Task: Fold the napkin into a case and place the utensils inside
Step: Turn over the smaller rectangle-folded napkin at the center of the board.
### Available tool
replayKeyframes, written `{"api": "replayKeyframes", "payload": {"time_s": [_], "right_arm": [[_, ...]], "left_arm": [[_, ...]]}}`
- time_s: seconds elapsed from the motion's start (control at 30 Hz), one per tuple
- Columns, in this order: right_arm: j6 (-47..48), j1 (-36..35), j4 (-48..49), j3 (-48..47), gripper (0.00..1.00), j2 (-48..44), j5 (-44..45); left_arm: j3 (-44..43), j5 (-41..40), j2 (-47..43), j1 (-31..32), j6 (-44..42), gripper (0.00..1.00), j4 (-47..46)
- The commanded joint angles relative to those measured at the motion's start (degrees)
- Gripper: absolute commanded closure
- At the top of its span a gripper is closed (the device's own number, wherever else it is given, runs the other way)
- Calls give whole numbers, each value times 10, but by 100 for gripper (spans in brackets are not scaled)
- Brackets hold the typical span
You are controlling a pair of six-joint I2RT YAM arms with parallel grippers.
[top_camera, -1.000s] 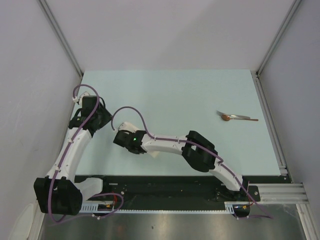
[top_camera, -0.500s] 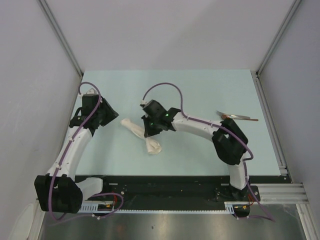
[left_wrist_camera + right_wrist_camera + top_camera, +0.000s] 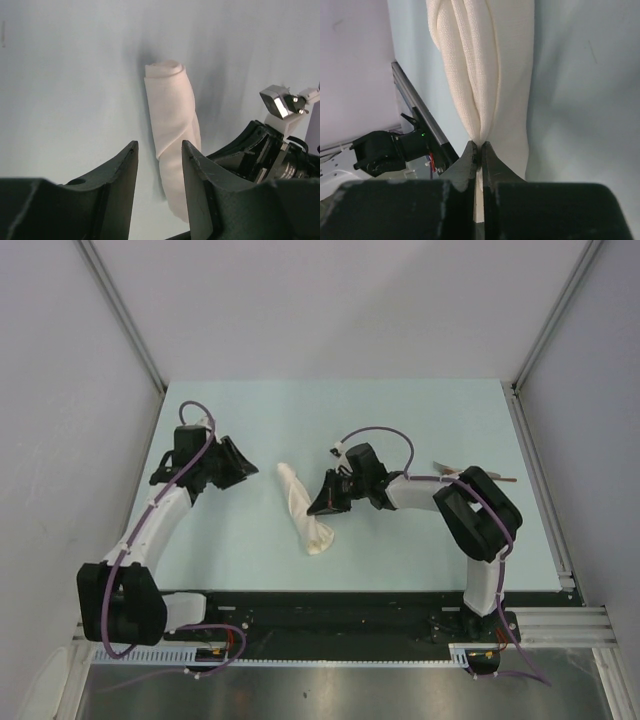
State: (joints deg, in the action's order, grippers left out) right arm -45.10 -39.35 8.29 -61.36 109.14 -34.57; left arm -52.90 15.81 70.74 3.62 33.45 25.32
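Observation:
The white napkin (image 3: 305,508) lies on the pale table, bunched into a long narrow roll that runs from the back toward the near edge. My right gripper (image 3: 323,504) is shut on a pinched fold at the roll's right side; in the right wrist view the cloth (image 3: 485,65) rises straight out of the closed tips (image 3: 479,146). My left gripper (image 3: 250,468) hovers to the left of the roll, open, with nothing between its fingers (image 3: 159,146); the napkin (image 3: 172,125) lies just beyond them. The spoon (image 3: 506,479) rests at the right, mostly hidden behind my right arm.
The right arm's elbow (image 3: 478,512) stands over the table's right half, next to the spoon. A metal rail (image 3: 540,480) borders the table's right edge. Grey walls close in the left, back and right sides. The black base rail (image 3: 330,612) runs along the near edge.
My right arm has moved a little to the right, dragging the napkin with it; the roll now lies farther right and more stretched out. My left gripper moved right.

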Motion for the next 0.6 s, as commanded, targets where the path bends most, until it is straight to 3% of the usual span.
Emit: {"api": "replayKeyframes", "payload": {"time_s": [0.0,0.17,0.3,0.43,0.57], "right_arm": [[-30,30,110,33,100,-23,-74],[-10,84,118,69,90,-17,-109],[58,134,34,63,75,-18,-118],[182,144,-163,16,57,-77,14],[221,98,-266,-25,51,-139,115]], "left_arm": [[10,55,19,24,-5,55,-49],[10,73,62,75,19,55,-84],[-14,104,134,111,36,55,-108],[-43,135,186,149,39,58,-118],[-39,153,210,166,64,60,-154]]}}
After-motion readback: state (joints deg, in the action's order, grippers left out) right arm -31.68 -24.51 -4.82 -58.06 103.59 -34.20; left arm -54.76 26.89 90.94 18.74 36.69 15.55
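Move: The folded napkin, its near part bunched up, is already pinched by the right hand; its middle lies some 2 cm ahead, 2 cm left and about 3 cm below that hand's point. It runs slantwise, far end leaning left. From the open left hand the napkin's middle is about 14 cm to the right, nearly level fore and aft (perhaps 1 cm nearer the base), and some 12 cm lower. The napkin, still pinched at the start, is carried right by the right hand, whose fingers soon open and let go while the hand goes on right, about 11 cm in all and some 4 cm forward. The left hand, fingers staying open, swings right towards the napkin's left side and sinks about 7 cm, turning clockwise; whether it touches can't be seen. ##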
